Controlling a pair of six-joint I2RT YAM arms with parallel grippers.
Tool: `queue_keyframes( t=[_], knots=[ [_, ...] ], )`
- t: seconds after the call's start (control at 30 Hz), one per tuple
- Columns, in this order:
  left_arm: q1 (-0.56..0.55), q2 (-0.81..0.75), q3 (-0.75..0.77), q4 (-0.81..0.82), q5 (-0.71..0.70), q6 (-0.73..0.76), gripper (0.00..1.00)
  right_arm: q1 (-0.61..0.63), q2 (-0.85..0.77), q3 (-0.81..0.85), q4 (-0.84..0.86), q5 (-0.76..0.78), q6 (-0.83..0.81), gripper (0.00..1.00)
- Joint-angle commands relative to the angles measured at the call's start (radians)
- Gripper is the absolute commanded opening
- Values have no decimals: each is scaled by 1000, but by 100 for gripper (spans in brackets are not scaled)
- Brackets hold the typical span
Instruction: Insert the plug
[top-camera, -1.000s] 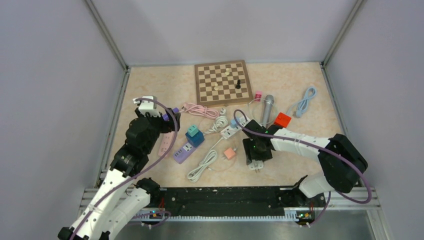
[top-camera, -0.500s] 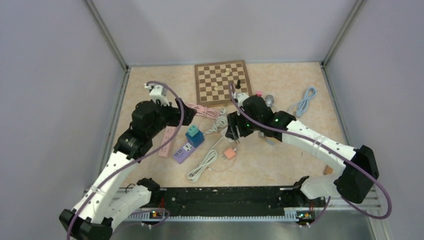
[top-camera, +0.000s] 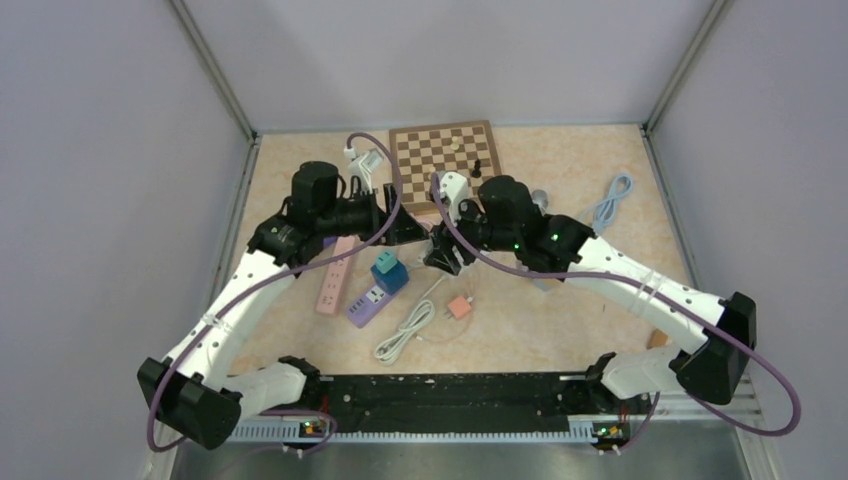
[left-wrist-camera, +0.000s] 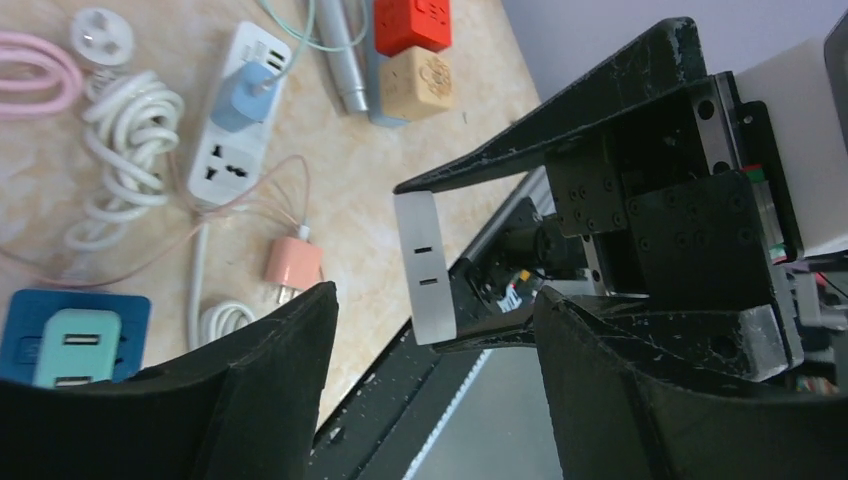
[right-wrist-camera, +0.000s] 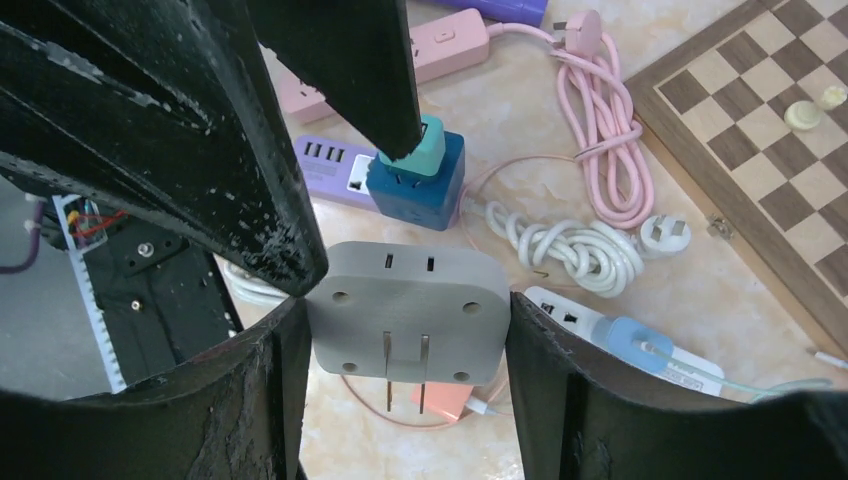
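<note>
My right gripper (right-wrist-camera: 408, 335) is shut on a grey square plug adapter (right-wrist-camera: 405, 300) and holds it in the air, two prongs pointing down. In the top view the right gripper (top-camera: 446, 250) is just right of the blue cube socket (top-camera: 391, 272), which has a teal plug in it. My left gripper (left-wrist-camera: 435, 310) is open and empty. It faces the adapter, which shows edge-on in the left wrist view (left-wrist-camera: 425, 265). The left gripper (top-camera: 408, 228) sits close to the left of the right one. One of its black fingers (right-wrist-camera: 230, 150) nearly touches the adapter's upper left corner.
A purple strip (top-camera: 366, 305), a pink power strip (top-camera: 333, 282), a white strip with a blue plug (right-wrist-camera: 620, 335), an orange charger (top-camera: 459, 306) and white cable coils (top-camera: 405, 332) lie below the grippers. A chessboard (top-camera: 445, 165) is behind and a blue cable (top-camera: 610, 205) at the right.
The right arm lifted the adapter off the table and carried it back and left. The left arm swung right and forward until both grippers met over the middle.
</note>
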Motion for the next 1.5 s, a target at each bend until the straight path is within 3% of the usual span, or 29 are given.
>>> queue_keyframes(
  t=[0.0, 0.37, 0.67, 0.87, 0.97, 1.0, 1.03, 1.07, 1.17, 1.27, 1.47],
  knots=[
    [3, 18, 10, 22, 162, -37, 75, 15, -7, 48, 64, -28, -120, 38],
    [3, 81, -20, 30, 184, -83, 66, 47, 15, 68, 169, -32, -168, 38],
    [2, 102, -44, 16, 214, -80, 56, 86, 85, 152, 99, 13, -218, 39],
    [2, 105, -62, -1, 252, -70, 36, 91, 127, 215, 21, 38, -223, 39],
    [2, 107, -71, 13, 289, -77, 12, 91, 135, 236, 8, 49, -203, 41],
    [3, 107, -71, 15, 291, -77, 2, 90, 137, 243, 1, 52, -193, 43],
    [2, 106, -70, 17, 293, -78, 0, 90, 137, 244, -2, 51, -186, 47],
    [2, 104, -69, 23, 293, -76, 0, 90, 134, 241, -3, 48, -179, 52],
    [3, 86, -60, 39, 258, -71, 0, 91, 91, 198, 26, 49, -154, 81],
    [7, 63, -57, 74, 224, -70, 0, 90, 2, 109, 91, 50, -136, 98],
    [22, 28, -61, 119, 203, -65, 0, 58, -158, 21, 127, -16, -28, 99]
  ],
)
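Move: The white plug is still held in the right fingers, about 6 cm to the right of the left hand's finger gap, 6 cm below it and 2 cm back. The left gripper's gap is therefore some 6 cm left, 6 cm above and 2 cm ahead of the right hand. From the left hand, the teal plug on the blue cube lies about 3 cm ahead, 2 cm left and 23 cm below; the salmon plug lies 4 cm back, 11 cm right and 28 cm down. The white plug is passed over in mid-air: the right hand carries it about 4 cm left and slightly up, while the open left hand sinks some 4 cm, edging right and back and tipping down about 15 degrees, and pinches its sides. The right fingers then open wide and back off right and up, also slightly back, as the left hand keeps its grip and rises a little. ##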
